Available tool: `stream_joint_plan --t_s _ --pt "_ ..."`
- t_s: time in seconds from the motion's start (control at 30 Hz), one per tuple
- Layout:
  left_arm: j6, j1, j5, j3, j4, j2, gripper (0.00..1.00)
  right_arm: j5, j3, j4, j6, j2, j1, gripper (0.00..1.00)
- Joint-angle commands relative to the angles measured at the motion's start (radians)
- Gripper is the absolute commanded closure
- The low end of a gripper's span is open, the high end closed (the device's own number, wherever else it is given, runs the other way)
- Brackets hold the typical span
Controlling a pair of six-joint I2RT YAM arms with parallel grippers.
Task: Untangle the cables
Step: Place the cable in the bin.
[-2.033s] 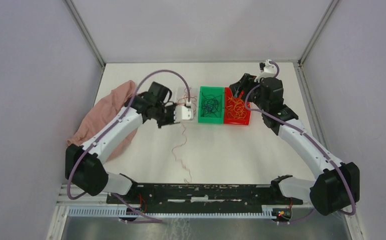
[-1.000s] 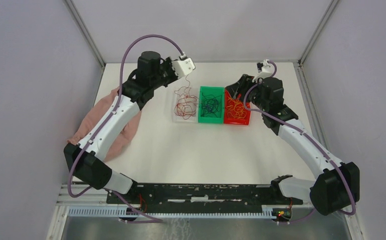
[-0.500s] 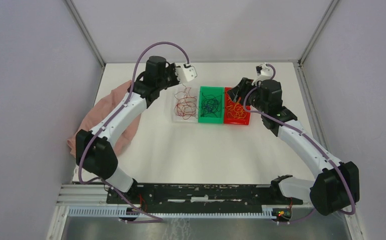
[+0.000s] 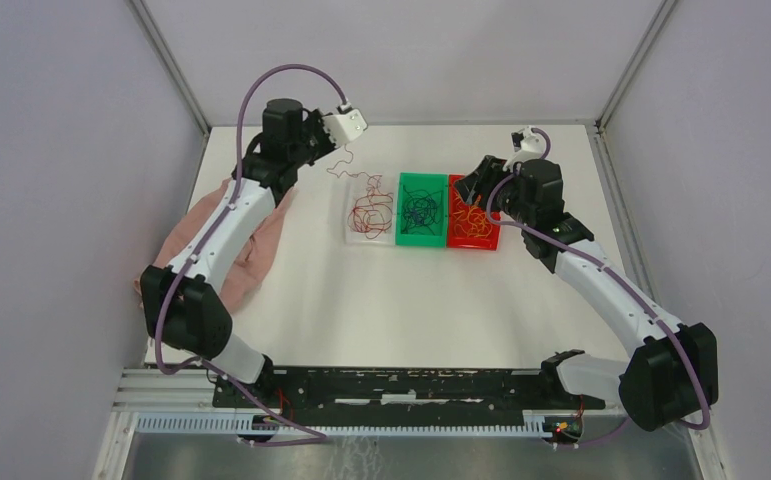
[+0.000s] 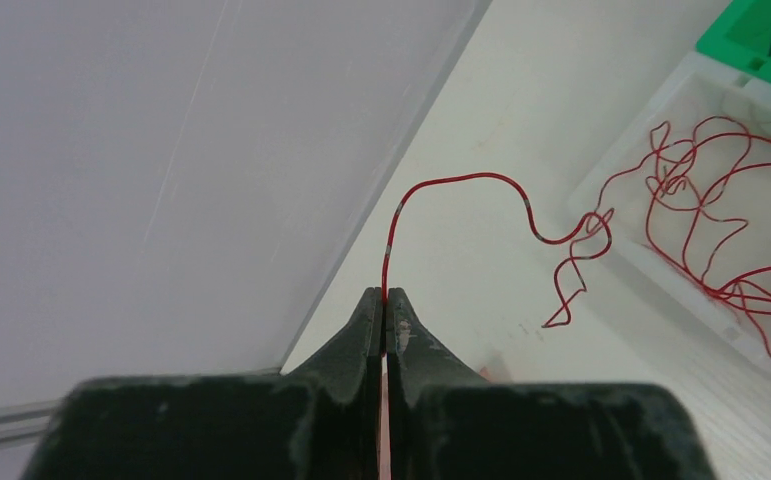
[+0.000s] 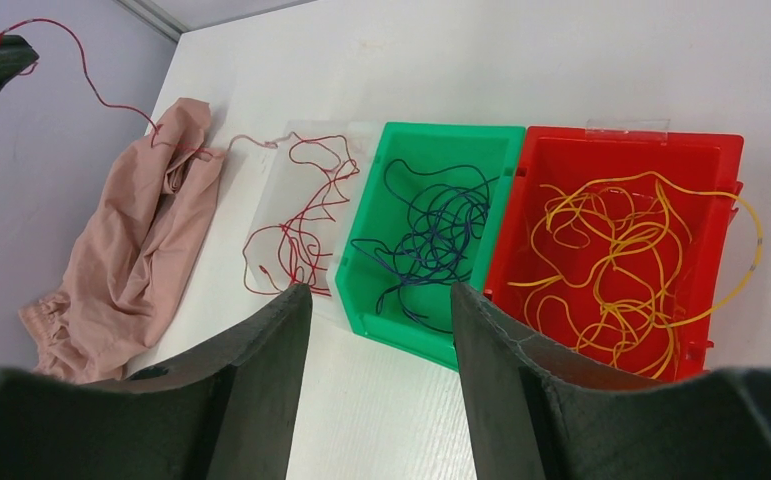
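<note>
My left gripper [image 5: 385, 298] is shut on the end of one thin red cable [image 5: 461, 180]. It is raised near the far left corner [image 4: 333, 148]. That cable curves down into the clear tray [image 4: 353, 236], where it joins a loose tangle of red cables [image 4: 369, 205]. Dark blue-purple cables [image 6: 431, 230] lie in the green bin [image 6: 441, 132]. Orange-yellow cables [image 6: 621, 250] lie in the red bin [image 6: 631, 145]. My right gripper [image 6: 379, 300] hangs open and empty above the back left part of the red bin, by the green bin in the top view [image 4: 476, 185].
A pink cloth [image 4: 211, 240] lies crumpled at the table's left side under my left arm. The three containers stand side by side at the back centre. Enclosure walls close off the back and both sides.
My left arm has swung from over the clear tray back toward the far left corner, drawing the red cable out of the tray. The right arm has barely moved.
</note>
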Motion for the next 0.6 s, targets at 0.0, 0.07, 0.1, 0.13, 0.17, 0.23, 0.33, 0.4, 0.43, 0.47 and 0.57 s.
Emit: stream_joint_plan --t_s 0.0,0.07,0.1,0.13,0.17,0.23,0.33,0.4,0.43,0.47,0.57 --pt "-0.079 -0.060 0.038 -0.005 0.043 0.002 0.97 0.018 0.017 0.017 0.005 -0.008 -0.002 0.40" --pt "-0.091 -0.099 0.036 -0.005 0.033 0.021 0.97 0.029 0.015 0.010 -0.004 -0.016 -0.001 0.40" --pt "-0.095 -0.114 0.030 -0.007 0.029 0.031 0.97 0.038 0.013 0.005 -0.007 -0.021 -0.002 0.40" --pt "-0.097 -0.129 0.024 -0.010 0.024 0.043 0.97 0.044 0.012 -0.001 -0.013 -0.026 -0.001 0.40" --pt "-0.097 -0.141 0.018 -0.015 0.023 0.054 0.97 0.049 0.010 -0.004 -0.017 -0.031 -0.002 0.40" --pt "-0.111 -0.159 0.018 -0.019 0.018 0.080 0.97 0.055 0.005 -0.008 -0.022 -0.039 -0.003 0.40" --pt "-0.155 -0.183 0.021 -0.010 0.014 0.126 0.97 0.058 0.004 -0.013 -0.023 -0.047 -0.003 0.40" --pt "-0.186 -0.196 0.039 -0.002 0.010 0.160 0.97 0.061 0.005 -0.019 -0.025 -0.051 -0.004 0.40" --pt "-0.209 -0.201 0.052 0.004 0.011 0.172 0.97 0.064 0.005 -0.020 -0.026 -0.052 -0.004 0.40" --pt "-0.231 -0.205 0.067 0.010 0.011 0.183 0.97 0.065 0.004 -0.024 -0.030 -0.055 -0.005 0.40" --pt "-0.306 -0.214 0.117 0.025 -0.002 0.214 0.97 0.075 0.005 -0.039 -0.039 -0.064 -0.005 0.40"
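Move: My left hand still pinches the end of the red cable, most of which already lies in the clear bin. That bin's middle is about level with this hand, some 9 cm to its right and 26 cm below. The green bin sits roughly 12 cm to the right of the clear one, and the towel about 26 cm to my left hand's left and 8 cm back. From my right hand the clear bin is some 10 cm ahead and 21 cm left. With the fingers of my left hand kept shut on the red cable's end, I swing about 11 cm to the right, in over the clear bin, first nearly level, then sinking ever more steeply to about 10 cm lower. On the way I tip the fingers down some 15 degrees and turn the hand about 10 degrees clockwise. ##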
